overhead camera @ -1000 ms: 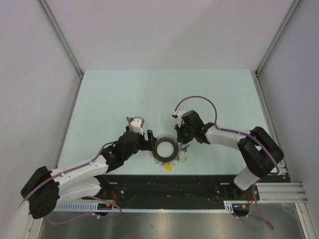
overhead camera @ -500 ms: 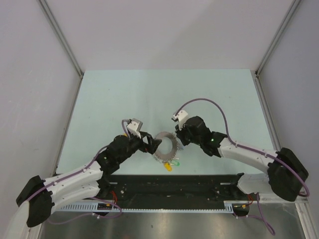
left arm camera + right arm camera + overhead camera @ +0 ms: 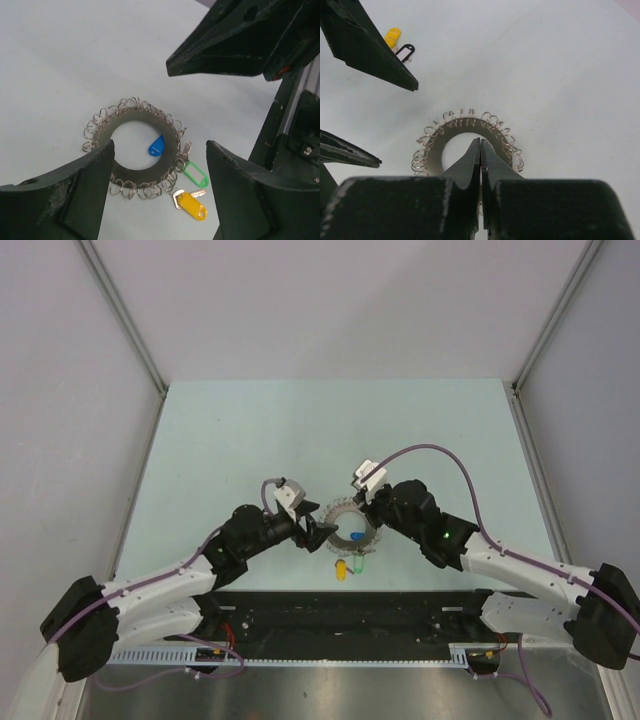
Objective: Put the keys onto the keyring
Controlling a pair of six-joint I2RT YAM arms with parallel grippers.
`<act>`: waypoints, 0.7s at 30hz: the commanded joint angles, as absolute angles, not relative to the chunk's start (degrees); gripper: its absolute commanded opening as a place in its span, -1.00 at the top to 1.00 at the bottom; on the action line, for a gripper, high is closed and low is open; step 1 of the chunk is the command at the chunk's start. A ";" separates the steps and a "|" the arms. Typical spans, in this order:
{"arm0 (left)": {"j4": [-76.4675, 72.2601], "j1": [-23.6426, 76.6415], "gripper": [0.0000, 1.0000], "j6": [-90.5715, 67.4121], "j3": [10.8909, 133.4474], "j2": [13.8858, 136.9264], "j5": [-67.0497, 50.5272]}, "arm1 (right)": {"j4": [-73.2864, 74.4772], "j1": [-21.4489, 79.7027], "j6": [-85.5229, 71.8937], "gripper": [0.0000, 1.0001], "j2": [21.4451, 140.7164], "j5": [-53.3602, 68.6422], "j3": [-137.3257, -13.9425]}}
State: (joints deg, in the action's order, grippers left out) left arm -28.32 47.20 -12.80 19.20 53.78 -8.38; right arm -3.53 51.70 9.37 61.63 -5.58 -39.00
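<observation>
The keyring (image 3: 170, 132) is a flat dark disc edged with several small wire rings, lying on the table (image 3: 350, 520). A blue tag (image 3: 156, 146) lies inside its hole (image 3: 357, 536). A green tag (image 3: 195, 174) and a yellow key (image 3: 192, 206) lie at the disc's near rim. My left gripper (image 3: 159, 167) hovers open above the disc with nothing between its fingers (image 3: 240, 190). My right gripper (image 3: 480, 142) is shut, its tips over the disc's hole (image 3: 366, 517). Nothing shows between its pads, and its fingers hide the blue tag in the right wrist view.
Grey walls and metal frame posts (image 3: 125, 320) enclose the pale green table (image 3: 330, 430). A black rail (image 3: 340, 615) runs along the near edge by the arm bases. In the right wrist view the left fingers (image 3: 370, 45) stand to the left of the disc.
The left gripper has moved in over the disc, which has slid a little to the right. The blue tag, earlier beside the right gripper's tips, now lies in the disc's hole.
</observation>
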 commanded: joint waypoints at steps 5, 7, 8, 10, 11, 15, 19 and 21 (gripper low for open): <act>-27.86 46.93 -0.51 -6.50 24.96 57.49 -11.25 | -0.27 49.06 3.54 0.97 59.85 -11.69 -39.02; -28.56 46.93 -0.52 -7.55 23.74 56.78 -10.55 | 4.82 44.58 -2.33 0.79 60.20 -9.59 -39.02; -28.74 46.93 -0.53 -8.78 23.30 56.43 -10.20 | 5.96 43.34 -3.85 0.74 60.64 -8.80 -39.02; -28.74 46.93 -0.57 -9.58 22.42 55.99 -9.58 | 8.95 40.09 -7.36 0.57 61.87 -6.69 -39.02; -28.74 46.93 -0.57 -10.28 22.15 55.81 -8.54 | 9.66 39.47 -8.43 0.50 62.57 -6.16 -39.11; -24.10 46.93 -0.60 -12.13 22.06 55.11 -3.53 | 10.64 38.67 -11.86 0.35 63.89 -0.73 -39.02; -20.39 46.93 -0.61 -14.93 20.92 53.27 3.24 | 7.83 42.96 -13.97 0.26 68.01 2.55 -39.11; -20.30 46.93 -0.61 -15.20 19.61 52.56 4.30 | 6.16 44.55 -15.11 0.26 70.30 2.28 -39.55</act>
State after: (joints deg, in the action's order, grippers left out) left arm -22.50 47.20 -12.25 21.65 55.18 -1.67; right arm 9.08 41.17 -11.05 66.72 -0.91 -38.87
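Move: The blue key lies inside the keyring near its right edge, about 17 cm below the right hand, level with it fore and aft and perhaps 1 cm to its right. The keyring's middle is some 2 cm ahead and 1 cm left; the green key is about 7 cm back and 1 cm right, the yellow key 9 cm back and 4 cm left. From the left hand the blue key is roughly 4 cm ahead, 9 cm right and 16 cm down. Swinging right about 7 cm and forward some 3 cm, the right hand then sinks and curls back left and back, ending about 7 cm lower and closer to the blue key and the keyring's right side. Its empty fingers tip down roughly 25 degrees and open from shut to about a third, touching nothing. The left hand, still open, drifts only a couple of centimetres. ##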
